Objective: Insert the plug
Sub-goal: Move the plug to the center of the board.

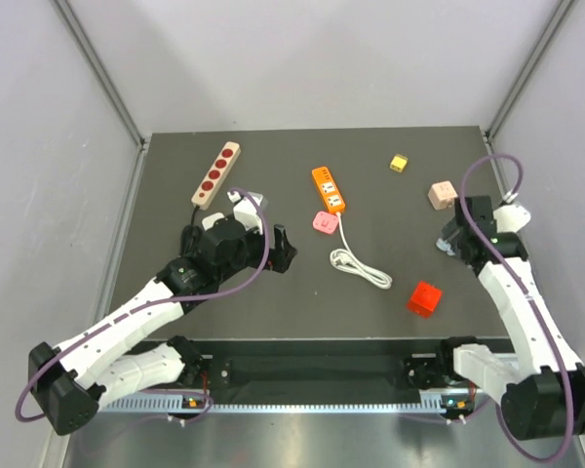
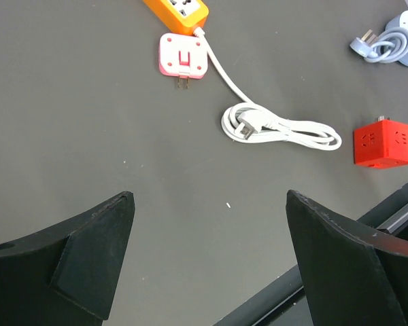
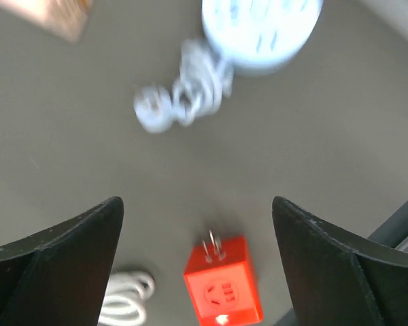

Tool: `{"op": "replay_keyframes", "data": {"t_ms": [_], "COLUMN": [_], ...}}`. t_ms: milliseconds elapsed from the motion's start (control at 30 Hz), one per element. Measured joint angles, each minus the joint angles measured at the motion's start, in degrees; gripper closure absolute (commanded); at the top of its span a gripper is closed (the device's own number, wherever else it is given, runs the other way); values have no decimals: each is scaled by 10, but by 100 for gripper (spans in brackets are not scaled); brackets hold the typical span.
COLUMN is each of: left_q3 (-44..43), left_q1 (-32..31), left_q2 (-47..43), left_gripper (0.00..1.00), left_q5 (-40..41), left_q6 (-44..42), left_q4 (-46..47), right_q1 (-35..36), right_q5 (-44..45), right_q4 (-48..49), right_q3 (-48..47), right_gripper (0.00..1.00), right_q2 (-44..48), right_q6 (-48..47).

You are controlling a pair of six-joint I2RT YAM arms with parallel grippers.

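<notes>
The plug (image 1: pixel 425 298) is a bright red cube lying on the dark table near the front right. In the right wrist view the plug (image 3: pixel 223 285) lies on the table below the fingers, its two metal prongs pointing away. My right gripper (image 3: pixel 197 204) hangs above it, open, with nothing held; from above the right gripper (image 1: pixel 448 241) is behind the plug. The orange power strip (image 1: pixel 329 188) lies mid-table with its white cord (image 1: pixel 361 265) coiled. My left gripper (image 1: pixel 285 249) is open and empty over bare table left of the cord; the plug (image 2: pixel 384 143) sits far to its right.
A pink adapter (image 1: pixel 324 222) lies against the orange strip's near end. A wooden strip with red sockets (image 1: pixel 216 175) is at back left. A yellow cube (image 1: pixel 399 163) and a beige cube (image 1: pixel 442 195) sit at back right. A pale blue round hub (image 3: pixel 262 30) with its coiled cord lies beyond the plug.
</notes>
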State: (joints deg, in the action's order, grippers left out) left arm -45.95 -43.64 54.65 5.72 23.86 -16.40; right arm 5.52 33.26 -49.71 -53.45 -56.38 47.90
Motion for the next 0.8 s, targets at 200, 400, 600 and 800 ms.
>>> {"op": "replay_keyframes", "data": {"t_ms": [200, 400, 600, 800], "left_q3": [0, 0, 0, 0], "left_q1": [0, 0, 0, 0], "left_q2": [0, -2, -2, -3], "left_gripper": [3, 3, 3, 3], "left_q5": [-5, -9, -10, -19], "left_q6": [0, 2, 2, 2], "left_q4": [-3, -3, -3, -2], "right_q1": [-7, -3, 6, 73], "right_q5": [-159, -223, -249, -264], "right_q4": [14, 20, 40, 56], "right_q3": [131, 163, 166, 165], "right_gripper": [22, 22, 28, 30], "right_q2": [-32, -29, 0, -40], "right_q6": [24, 24, 5, -21]}}
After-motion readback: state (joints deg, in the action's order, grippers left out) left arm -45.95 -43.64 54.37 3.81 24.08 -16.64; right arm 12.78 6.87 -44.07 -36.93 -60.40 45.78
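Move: The red plug lies about 8 cm left and 6 cm back of the right hand, some 14 cm below. Beyond it, the grey cord plug is 5 cm ahead and 4 cm left of that hand, and the round socket is 4 cm ahead and 6 cm right. The white cord coil is level with the hand, 20 cm left; all three are about 16 cm down. From the left hand, the red plug is roughly 26 cm right, 3 cm back and 17 cm below. Swooping down about 12 cm while sweeping left and a little back, the right hand drops towards the red plug, then goes on mostly left, some 10 cm in all. The wrist swings to point more steeply down and turns counter-clockwise about 20 degrees as the fingers partly close around the plug, the right-hand finger coming against its side. ##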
